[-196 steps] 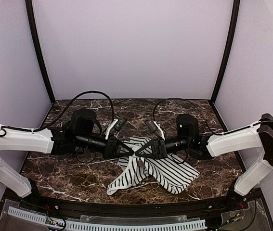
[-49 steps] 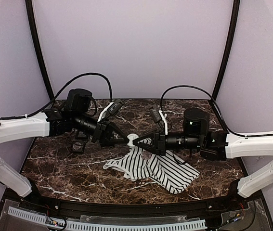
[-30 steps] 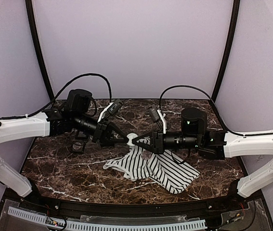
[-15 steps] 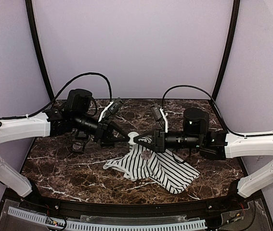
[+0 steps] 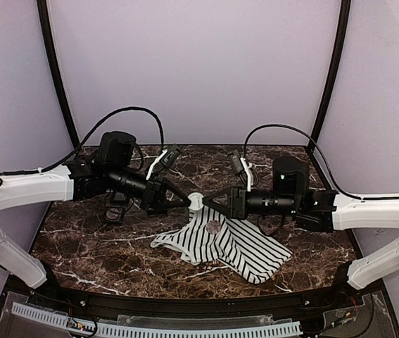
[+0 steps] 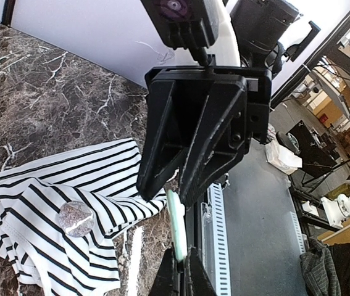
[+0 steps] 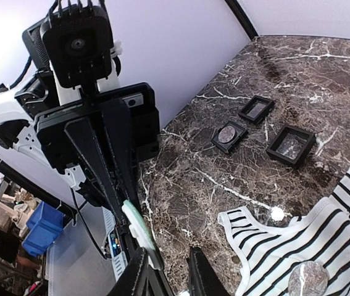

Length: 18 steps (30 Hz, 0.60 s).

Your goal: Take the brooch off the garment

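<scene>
The striped garment (image 5: 245, 252) lies crumpled on the marble table, also in the left wrist view (image 6: 26, 197) and the right wrist view (image 7: 286, 246). A round marbled brooch (image 5: 215, 227) (image 6: 76, 217) (image 7: 307, 279) rests on it. Above its far edge both grippers meet tip to tip. My left gripper (image 5: 187, 203) (image 6: 184, 271) is shut on the rim of a pale green disc (image 5: 195, 201) (image 6: 176, 228) held in the air. My right gripper (image 5: 205, 200) (image 7: 168, 277) has its jaws parted. The disc (image 7: 139, 228) lies against only one of its fingers.
Three small black boxes (image 7: 256, 110) (image 7: 229, 134) (image 7: 292, 145) stand on the table left of the garment, one holding a round disc. In the top view they sit under the left arm (image 5: 117, 211). Curved black posts and lilac walls enclose the table.
The right gripper's jaws have parted from the pale green disc and that arm has drawn slightly right. The left gripper keeps the disc in the same spot. The garment has not moved.
</scene>
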### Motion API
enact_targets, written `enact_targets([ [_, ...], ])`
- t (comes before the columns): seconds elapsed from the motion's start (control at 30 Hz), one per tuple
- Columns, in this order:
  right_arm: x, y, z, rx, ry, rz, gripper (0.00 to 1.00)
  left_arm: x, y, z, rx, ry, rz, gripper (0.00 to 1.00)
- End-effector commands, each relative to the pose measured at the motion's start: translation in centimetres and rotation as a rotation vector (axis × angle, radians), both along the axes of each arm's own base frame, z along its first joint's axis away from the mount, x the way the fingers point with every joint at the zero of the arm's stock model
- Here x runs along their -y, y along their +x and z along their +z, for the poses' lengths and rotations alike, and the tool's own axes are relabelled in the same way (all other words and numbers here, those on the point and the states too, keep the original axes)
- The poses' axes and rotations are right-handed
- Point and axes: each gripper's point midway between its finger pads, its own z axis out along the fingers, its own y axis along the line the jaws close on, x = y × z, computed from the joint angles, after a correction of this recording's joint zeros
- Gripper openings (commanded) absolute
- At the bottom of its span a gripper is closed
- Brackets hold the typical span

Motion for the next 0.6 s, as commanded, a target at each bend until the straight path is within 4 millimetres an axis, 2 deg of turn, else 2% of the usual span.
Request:
enact_targets([
  [0.0, 1.2, 0.6, 0.8, 0.04, 0.006, -0.039, 0.28, -0.5, -0.5, -0.6, -0.024, 0.024, 0.017, 0.01],
  [0.17, 1.8, 0.2, 2.2, 0.082, 0.027, -0.028, 0.41, -1.1, 0.1, -1.0, -0.021, 0.049, 0.089, 0.01],
  [0.23, 2.4, 0.4, 2.4, 0.096, 0.012, -0.054, 0.47, -1.8, 0.8, -1.3, -0.015, 0.079, 0.158, 0.01],
  [0.27, 2.8, 0.7, 2.6, 0.108, 0.003, -0.081, 0.5, -2.3, 1.7, -1.6, 0.003, 0.102, 0.223, 0.01],
  [0.33, 3.5, 1.3, 2.6, 0.129, -0.027, -0.125, 0.53, -3.8, 3.5, -2.6, 0.023, 0.165, 0.361, 0.01],
  [0.37, 3.9, 1.6, 2.5, 0.134, -0.046, -0.151, 0.54, -5.4, 5.1, -3.7, 0.033, 0.227, 0.471, 0.01],
  [0.4, 4.2, 1.9, 2.3, 0.139, -0.066, -0.176, 0.55, -6.4, 5.7, -4.4, 0.033, 0.264, 0.526, 0.01],
  [0.43, 4.6, 2.2, 2.2, 0.144, -0.082, -0.199, 0.56, -8.3, 7.4, -5.7, 0.03, 0.337, 0.639, 0.01],
  [0.47, 5.0, 2.6, 2.0, 0.142, -0.101, -0.23, 0.57, -9.2, 8.0, -6.5, 0.021, 0.378, 0.684, 0.01],
  [0.5, 5.4, 3.1, 1.6, 0.134, -0.123, -0.265, 0.59, -11.2, 9.2, -7.6, 0.008, 0.444, 0.766, 0.01],
  [0.53, 5.9, 3.7, 1.2, 0.12, -0.149, -0.307, 0.6, -12.0, 9.8, -8.4, -0.001, 0.481, 0.801, 0.01],
  [0.57, 6.5, 4.3, 0.6, 0.106, -0.178, -0.352, 0.6, -13.7, 10.7, -9.2, -0.008, 0.534, 0.862, 0.01],
])
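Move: The left hand already holds the white brooch by its edge, high over the table. The nearest empty black tray lies about 15 cm ahead of this hand, 13 cm to its left and 20 cm below; the disc-filled tray is some 13 cm farther left. The garment's middle lies 4 cm ahead, 8 cm right and 20 cm below. From the right hand, the brooch is about 2 cm left and the empty tray 15 cm ahead, 16 cm left. Keeping its shut grip on the brooch, the left hand starts slowly, then speeds forward and left towards the black trays, about 10 cm across while sinking 4 cm, and swings some 30 degrees counter-clockwise. The right hand opens its fingers well wider, parts from the brooch and draws off about 4 cm to the right, rising a little and easing slightly forward late on, with its wrist turning a little clockwise. ##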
